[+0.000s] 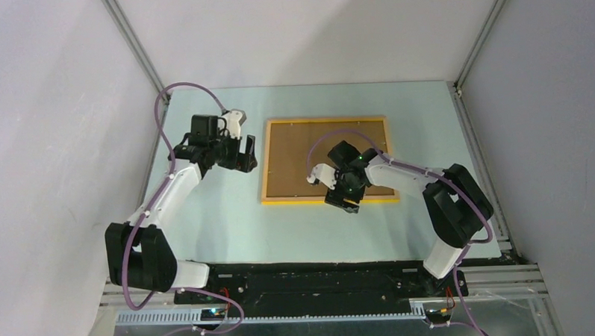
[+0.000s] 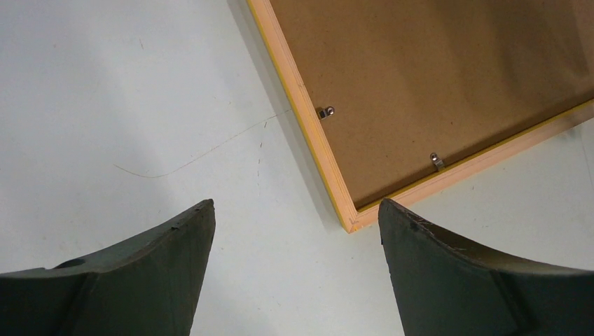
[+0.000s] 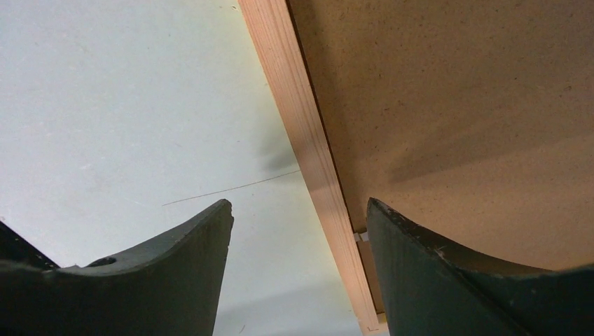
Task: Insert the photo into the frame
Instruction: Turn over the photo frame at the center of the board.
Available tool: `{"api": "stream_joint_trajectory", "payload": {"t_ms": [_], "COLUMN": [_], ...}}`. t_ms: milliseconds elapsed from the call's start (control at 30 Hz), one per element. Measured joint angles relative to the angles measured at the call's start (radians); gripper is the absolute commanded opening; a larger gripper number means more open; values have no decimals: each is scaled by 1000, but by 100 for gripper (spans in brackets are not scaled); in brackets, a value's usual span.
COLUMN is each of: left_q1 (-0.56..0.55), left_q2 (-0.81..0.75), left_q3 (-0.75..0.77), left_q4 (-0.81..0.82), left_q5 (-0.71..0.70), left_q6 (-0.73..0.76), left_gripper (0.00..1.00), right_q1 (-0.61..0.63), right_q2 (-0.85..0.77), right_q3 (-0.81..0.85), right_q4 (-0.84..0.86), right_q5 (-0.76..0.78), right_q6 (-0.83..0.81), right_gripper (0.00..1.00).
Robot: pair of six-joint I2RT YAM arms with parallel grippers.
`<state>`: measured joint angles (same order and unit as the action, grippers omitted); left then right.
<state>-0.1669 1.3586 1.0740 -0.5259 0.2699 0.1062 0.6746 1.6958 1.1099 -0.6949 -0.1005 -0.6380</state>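
The frame (image 1: 265, 165) lies flat on the table with its back up, and a plain brown backing board (image 1: 294, 157) fills it. The photo is out of view. My left gripper (image 1: 245, 155) hangs open just left of the frame. In the left wrist view its fingertips (image 2: 296, 210) stand wide apart above bare table, close to a corner of the frame (image 2: 308, 133). My right gripper (image 1: 346, 205) is low over the frame's near edge. Its jaws (image 3: 300, 206) are open astride the wooden rail (image 3: 294, 119), one finger over the table and one over the board (image 3: 455, 105).
Several small metal clips (image 2: 326, 112) (image 2: 436, 162) sit on the inner edge of the frame's back. A thin thread (image 2: 203, 150) lies on the pale table (image 1: 221, 215). Grey walls close in the table on the left, right and far sides.
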Motion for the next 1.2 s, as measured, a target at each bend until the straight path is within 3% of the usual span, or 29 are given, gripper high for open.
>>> {"api": "stream_joint_trajectory", "payload": {"t_ms": [300, 800, 933, 1033, 1200], "left_q1": [0, 0, 0, 0, -2], "left_q2": [1, 3, 3, 2, -30], "left_q3": [0, 0, 0, -5, -54], "left_q4": [0, -1, 0, 2, -1], "left_q5": [0, 0, 1, 9, 44], "left_q6": [0, 0, 5, 16, 62], "left_gripper": [90, 90, 90, 92, 97], "right_q1": [0, 0, 0, 3, 6], "right_q2": [35, 51, 51, 51, 48], "right_q3": [0, 0, 0, 0, -2], "right_q4": [1, 31, 39, 39, 39], "right_q5": [10, 44, 53, 56, 60], "right_q6": [-29, -36, -32, -37, -46], "right_gripper": [62, 33, 20, 1, 0]}}
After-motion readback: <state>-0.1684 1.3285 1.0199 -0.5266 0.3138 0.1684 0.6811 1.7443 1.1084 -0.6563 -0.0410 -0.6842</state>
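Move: The right hand, fingers open, straddles the photo frame's near long rail, which lies about 1 cm ahead and 2 cm below. From this hand, the backing board's middle is some 14 cm ahead and 4 cm left; a metal clip is roughly 3 cm ahead and 6 cm right, both about 2 cm lower. For the left hand, that grasp spot on the rail is about 8 cm back, 25 cm right and 13 cm below. The right hand sinks about 1.5 cm, then edges 1 cm forward while closing to pinch the near rail. ##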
